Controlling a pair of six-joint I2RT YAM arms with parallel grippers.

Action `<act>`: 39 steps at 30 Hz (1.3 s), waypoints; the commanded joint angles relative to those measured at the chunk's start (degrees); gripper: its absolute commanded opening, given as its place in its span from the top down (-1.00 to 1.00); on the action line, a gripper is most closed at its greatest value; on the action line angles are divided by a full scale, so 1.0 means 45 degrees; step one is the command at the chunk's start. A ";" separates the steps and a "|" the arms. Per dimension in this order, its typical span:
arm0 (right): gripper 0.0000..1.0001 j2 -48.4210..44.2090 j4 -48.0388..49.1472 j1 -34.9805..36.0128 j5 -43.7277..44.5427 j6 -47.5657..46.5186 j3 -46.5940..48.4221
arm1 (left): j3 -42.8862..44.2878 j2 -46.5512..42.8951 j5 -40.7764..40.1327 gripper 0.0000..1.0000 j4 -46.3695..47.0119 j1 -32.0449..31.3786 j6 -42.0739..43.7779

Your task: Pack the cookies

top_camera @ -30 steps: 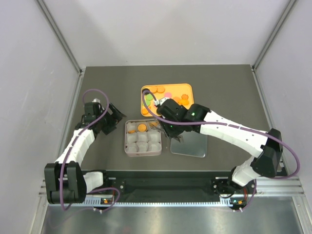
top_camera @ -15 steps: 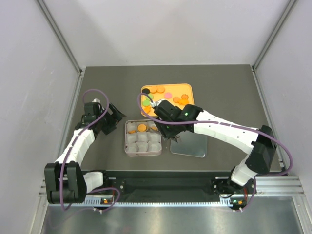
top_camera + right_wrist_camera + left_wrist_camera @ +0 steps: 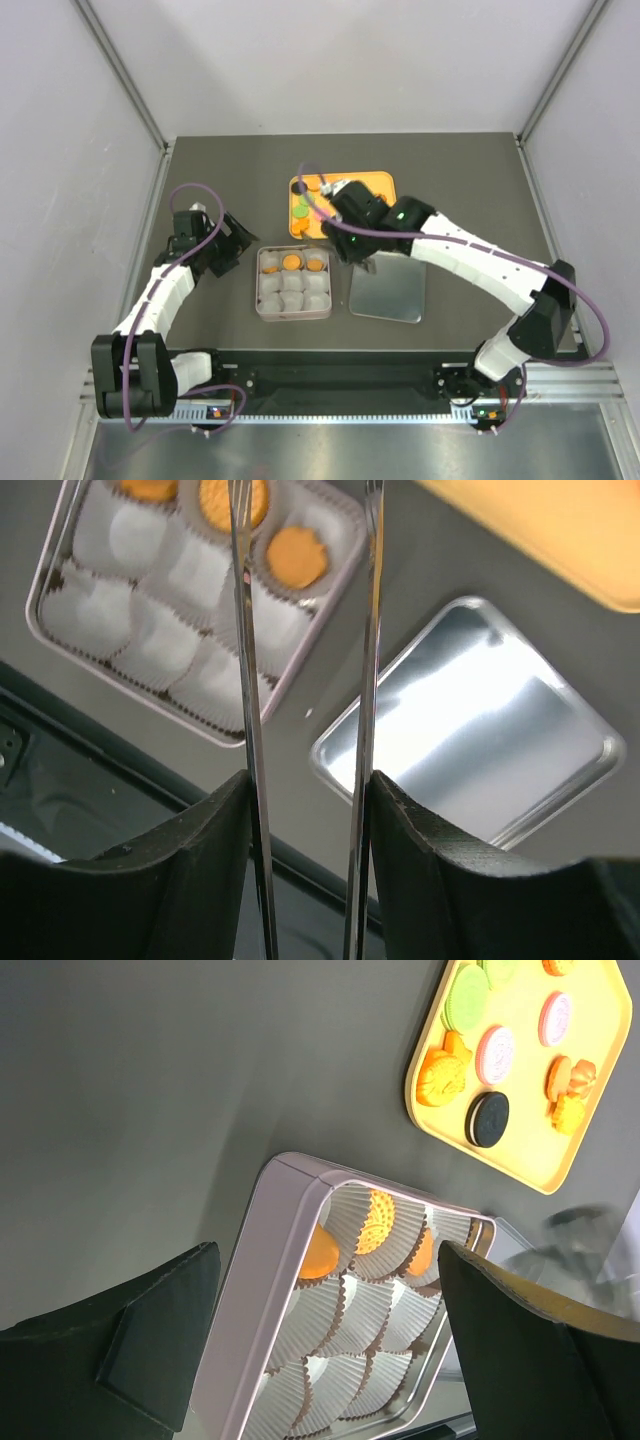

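The cookies lie on a yellow tray at the far middle, orange, green, pink and black. Three orange cookies sit in the far row of white paper cups of the square tin; they also show in the right wrist view. My right gripper hovers just in front of the tray's near edge, shut on metal tongs whose blades stand apart with nothing between them. My left gripper is open and empty, low beside the tin's left side.
The tin's silver lid lies flat right of the tin, also in the right wrist view. White walls enclose the table on three sides. The black rail of the table's near edge runs below the tin.
My right arm has moved from above the tin's right edge back toward the yellow tray. An orange cookie now shows in the tin's far right cup. The left arm has not moved.
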 commanded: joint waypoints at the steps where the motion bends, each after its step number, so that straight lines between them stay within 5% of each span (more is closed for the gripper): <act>1: 0.05 -0.0883 0.0364 -0.1438 -0.0167 -0.0651 0.0895 | -0.0010 0.0037 0.0252 -0.89 0.0636 0.0083 0.0187; 9: 0.07 0.1087 0.1731 -0.4093 -0.0325 -0.1530 0.1382 | 0.0029 0.0213 0.0447 -0.89 0.0773 0.0083 0.0148; 19: 0.06 0.4915 0.1947 -0.4819 0.0361 -0.2195 0.4116 | 0.0088 0.0292 0.0545 -0.89 0.0714 0.0083 0.0246; 39: 0.09 0.5641 0.2006 -0.4937 0.0165 -0.2117 0.4157 | -0.0049 0.0409 0.0682 -0.89 0.0870 0.0083 0.0167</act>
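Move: The upper pink cookie on the yellow tray lies about 26 cm ahead of the right gripper, which holds the tongs, roughly in line sideways and 17 cm below. The lower pink cookie is some 6 cm left of it and 6 cm nearer; the black cookie is 4 cm left and 9 cm nearer; a peach cookie sits 4 cm right and 3 cm nearer. From the idle left gripper, the upper pink cookie is about 17 cm ahead, 22 cm right and 9 cm below. Swing the right gripper about 19 cm forward and 5 cm right, away from the packing box, rising slightly first and then sinking some 9 cm over the yellow tray, turning about 15 degrees clockwise. Keep your hold on the half-open tongs and bring their tips to the upper pink cookie, then hold still there. ##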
